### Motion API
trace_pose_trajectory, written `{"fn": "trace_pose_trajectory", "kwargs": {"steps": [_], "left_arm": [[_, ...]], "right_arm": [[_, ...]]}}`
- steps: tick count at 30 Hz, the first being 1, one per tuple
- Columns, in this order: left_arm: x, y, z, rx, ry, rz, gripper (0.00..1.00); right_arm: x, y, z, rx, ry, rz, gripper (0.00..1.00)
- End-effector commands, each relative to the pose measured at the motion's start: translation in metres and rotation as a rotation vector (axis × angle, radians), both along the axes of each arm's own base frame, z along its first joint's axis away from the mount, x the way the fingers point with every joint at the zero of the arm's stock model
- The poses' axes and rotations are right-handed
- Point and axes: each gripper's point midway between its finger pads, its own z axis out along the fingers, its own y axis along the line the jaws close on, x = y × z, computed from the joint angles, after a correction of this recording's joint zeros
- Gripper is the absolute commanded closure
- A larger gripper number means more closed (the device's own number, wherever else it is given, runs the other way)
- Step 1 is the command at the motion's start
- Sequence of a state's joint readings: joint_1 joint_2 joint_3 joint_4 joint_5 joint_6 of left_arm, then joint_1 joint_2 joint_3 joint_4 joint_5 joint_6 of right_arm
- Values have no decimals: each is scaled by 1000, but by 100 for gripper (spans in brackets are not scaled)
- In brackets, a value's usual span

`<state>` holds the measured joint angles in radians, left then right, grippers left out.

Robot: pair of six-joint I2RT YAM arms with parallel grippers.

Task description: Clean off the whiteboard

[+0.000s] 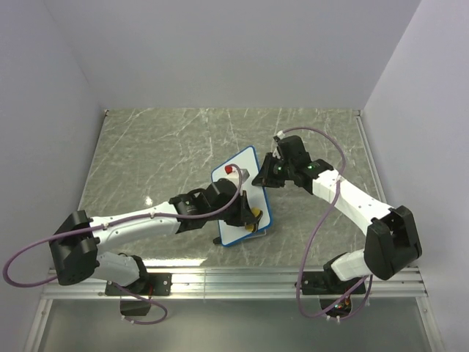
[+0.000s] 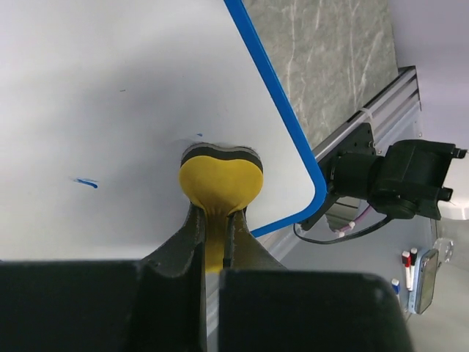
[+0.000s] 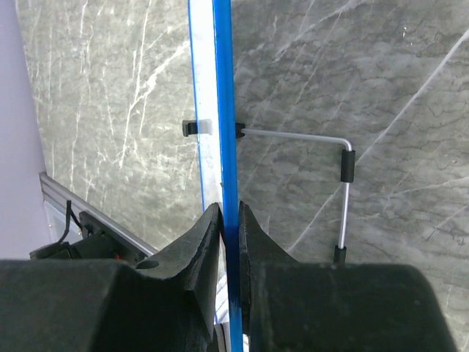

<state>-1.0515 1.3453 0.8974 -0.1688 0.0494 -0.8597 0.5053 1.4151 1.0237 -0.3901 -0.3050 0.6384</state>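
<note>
The whiteboard (image 1: 242, 167), white with a blue frame, stands tilted in the middle of the table. My left gripper (image 2: 216, 220) is shut on a yellow eraser (image 2: 220, 180) whose dark pad presses against the board near its lower right corner. A short blue mark (image 2: 86, 182) shows left of the eraser and a tiny blue speck (image 2: 198, 135) just above it. My right gripper (image 3: 229, 213) is shut on the board's blue frame edge (image 3: 224, 110), holding it from the right side (image 1: 262, 176). The left gripper (image 1: 249, 213) reaches over the board's face.
A wire stand (image 3: 344, 183) juts from the board's back onto the grey marble table (image 1: 146, 154). A small red thing (image 1: 229, 169) sits on my left arm's wrist. An aluminium rail (image 1: 234, 275) runs along the near edge. Markers (image 2: 407, 260) lie beyond the rail.
</note>
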Motion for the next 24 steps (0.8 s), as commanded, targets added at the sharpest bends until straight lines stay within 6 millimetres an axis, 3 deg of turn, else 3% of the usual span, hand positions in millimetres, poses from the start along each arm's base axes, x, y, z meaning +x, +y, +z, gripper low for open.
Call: {"fn": "trace_pose_trajectory", "kwargs": {"steps": [1, 4, 5, 7, 8, 10, 11, 14, 16, 20, 24], "left_arm": [[8, -8, 8, 7, -3, 41, 100], [21, 7, -14, 56, 11, 115, 100], [20, 16, -33, 76, 41, 134, 100], [25, 30, -51, 73, 68, 164, 100], [19, 39, -72, 78, 99, 168, 100], [17, 52, -88, 85, 118, 201, 100], [8, 66, -109, 129, 147, 209, 100], [5, 76, -134, 143, 181, 241, 100], [9, 81, -141, 164, 195, 261, 100], [23, 84, -135, 202, 157, 296, 100], [31, 109, -140, 237, 180, 358, 100]], "right_arm": [[-32, 6, -31, -47, 103, 53, 100], [-34, 4, -31, -46, 99, 48, 100], [-35, 4, -29, -42, 93, 46, 100], [-36, 4, -28, -36, 92, 43, 100], [-36, 3, -26, -32, 89, 43, 100], [-37, 3, -23, -26, 85, 40, 100], [-39, 3, -21, -23, 81, 42, 100], [-40, 0, -18, -26, 73, 42, 100], [-40, -1, -19, -28, 73, 39, 100], [-41, -1, -19, -28, 74, 43, 100], [-39, 1, -14, -18, 62, 39, 100]]}}
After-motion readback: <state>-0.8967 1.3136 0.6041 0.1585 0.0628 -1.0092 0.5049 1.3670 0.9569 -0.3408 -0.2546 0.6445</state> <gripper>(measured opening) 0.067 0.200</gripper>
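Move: The left hand already holds the yellow eraser on the tilted whiteboard. The leftover blue mark it goes for lies about 5 cm ahead, 2 cm to its left and 3 cm lower. The board's near right corner is some 3 cm back and 5 cm right, about 2 cm below. From the right hand, which grips the board's raised right edge, that mark lies roughly 6 cm back, 3 cm left and 4 cm down. Left hand sweeps the held eraser some 7 cm down, forward and left along the whiteboard, turning slightly counter-clockwise. ##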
